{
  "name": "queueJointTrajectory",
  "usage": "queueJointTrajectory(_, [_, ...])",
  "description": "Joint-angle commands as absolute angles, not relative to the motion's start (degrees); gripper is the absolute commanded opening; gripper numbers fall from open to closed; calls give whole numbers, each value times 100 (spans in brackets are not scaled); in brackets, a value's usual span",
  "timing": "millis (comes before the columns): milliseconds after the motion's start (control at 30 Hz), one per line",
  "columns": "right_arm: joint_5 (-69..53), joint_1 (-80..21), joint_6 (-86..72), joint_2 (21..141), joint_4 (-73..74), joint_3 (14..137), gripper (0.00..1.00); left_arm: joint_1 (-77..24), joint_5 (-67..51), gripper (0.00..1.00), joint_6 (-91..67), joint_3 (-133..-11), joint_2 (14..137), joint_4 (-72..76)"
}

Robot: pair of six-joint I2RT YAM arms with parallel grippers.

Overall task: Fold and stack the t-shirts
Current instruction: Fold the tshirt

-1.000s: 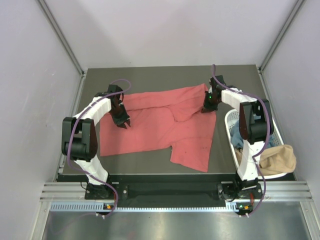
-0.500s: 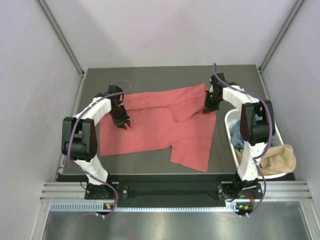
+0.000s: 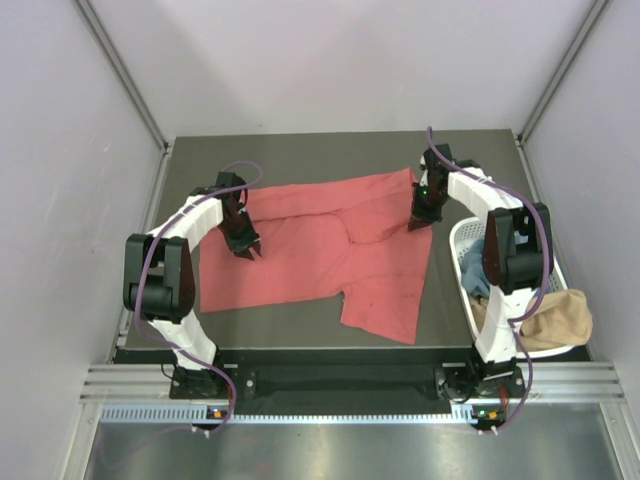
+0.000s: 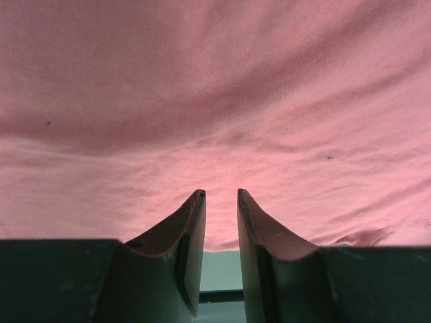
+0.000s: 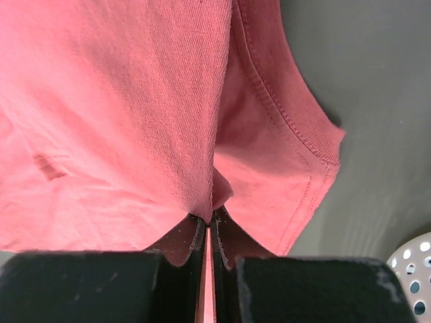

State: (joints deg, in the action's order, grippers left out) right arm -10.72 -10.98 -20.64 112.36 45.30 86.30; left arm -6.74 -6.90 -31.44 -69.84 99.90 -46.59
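A coral-red t-shirt [image 3: 320,250] lies spread and wrinkled across the dark table [image 3: 300,152]. My right gripper [image 3: 421,222] is at the shirt's right edge, shut on a raised fold of the red cloth [image 5: 202,134]; in the right wrist view the gripper [image 5: 209,217] pinches that fold beside a stitched sleeve hem [image 5: 296,128]. My left gripper [image 3: 246,249] sits over the shirt's left part. In the left wrist view the left gripper [image 4: 221,195] stands slightly open with nothing between its fingers, and red cloth [image 4: 215,101] fills the view ahead.
A white slotted basket [image 3: 458,240] stands at the table's right edge, close to the right arm. It holds a blue shirt [image 3: 478,282] and a tan shirt [image 3: 555,320] that hangs over its near rim. Grey walls close in on both sides.
The right gripper has risen a little with the pinched cloth. The left arm has not moved.
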Motion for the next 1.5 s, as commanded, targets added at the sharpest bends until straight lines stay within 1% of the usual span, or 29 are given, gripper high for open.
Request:
queueJointTrajectory(0, [-1116,-1046,-1969,10881,4790,8614,0,-659,-747,31,-3182,-6926,9817,-4544])
queueJointTrajectory(200, [-1195,-985,-2004,10986,4860,8648,0,-659,-765,31,-3190,-6926,9844,-4526])
queueJointTrajectory(500, [-2152,-642,-2250,11039,4887,8771,0,-659,-730,31,-3208,-6926,9826,-4544])
queueJointTrajectory(533, [-2397,-598,-2276,11048,4843,8711,0,-659,-729,31,-3208,-6926,9817,-4553])
queueJointTrajectory(633, [-2462,-475,-2224,11092,4834,8666,0,-659,-703,31,-3208,-6908,9800,-4553])
queueJointTrajectory(700, [-2347,-457,-2014,11179,4973,8684,2,-668,-694,31,-3208,-6899,9782,-4553])
queueJointTrajectory(833, [-1926,-475,-1530,11224,5159,8859,20,-659,-677,31,-3191,-6917,9765,-4553])
queueJointTrajectory(933, [-1855,-518,-1424,11040,4793,9043,30,-659,-659,31,-3208,-6934,9747,-4562])
queueJointTrajectory(1033, [-1925,-519,-1652,11100,4116,9210,31,-659,-659,31,-3225,-6978,9765,-4544])
queueJointTrajectory(1167, [-2056,-527,-2082,11538,3482,9570,32,-659,-694,31,-3208,-7232,9844,-4597])
queueJointTrajectory(1300, [-2031,-536,-2058,12049,3718,10290,35,-650,-738,32,-3199,-7435,9896,-4641])
queueJointTrajectory(1367, [-1917,-536,-1873,12190,3465,10327,36,-650,-966,32,-3208,-7427,9896,-4536])
queueJointTrajectory(1467, [-1732,-527,-1732,12190,2876,10064,36,-668,-1536,31,-3208,-7269,9853,-4149])
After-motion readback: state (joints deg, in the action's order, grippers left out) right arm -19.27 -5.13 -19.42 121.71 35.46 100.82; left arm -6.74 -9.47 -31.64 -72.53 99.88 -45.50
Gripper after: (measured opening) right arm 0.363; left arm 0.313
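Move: The right hand already pinches the loose edge of the t-shirt's turned-over layer, some 4 cm above the table. The shirt's right sleeve corner, where that layer is being laid, is about 5 cm to its right, 1 cm back and 4 cm lower. The far right corner of the shirt is roughly 15 cm straight ahead. The basket stands some 24 cm right and 14 cm back. From the empty left hand, that sleeve corner is around 45 cm right and 5 cm ahead. The right fingers let go of the t-shirt's edge, opening to about a third after easing a centimetre or so back and a couple to the right. The right hand then swings quickly forward about 12 cm, rising some 3 cm, over the shirt towards its far right corner, fingertips tilting forward. Late on, the open left hand rises and shifts forward, about 2.5 cm in all. ##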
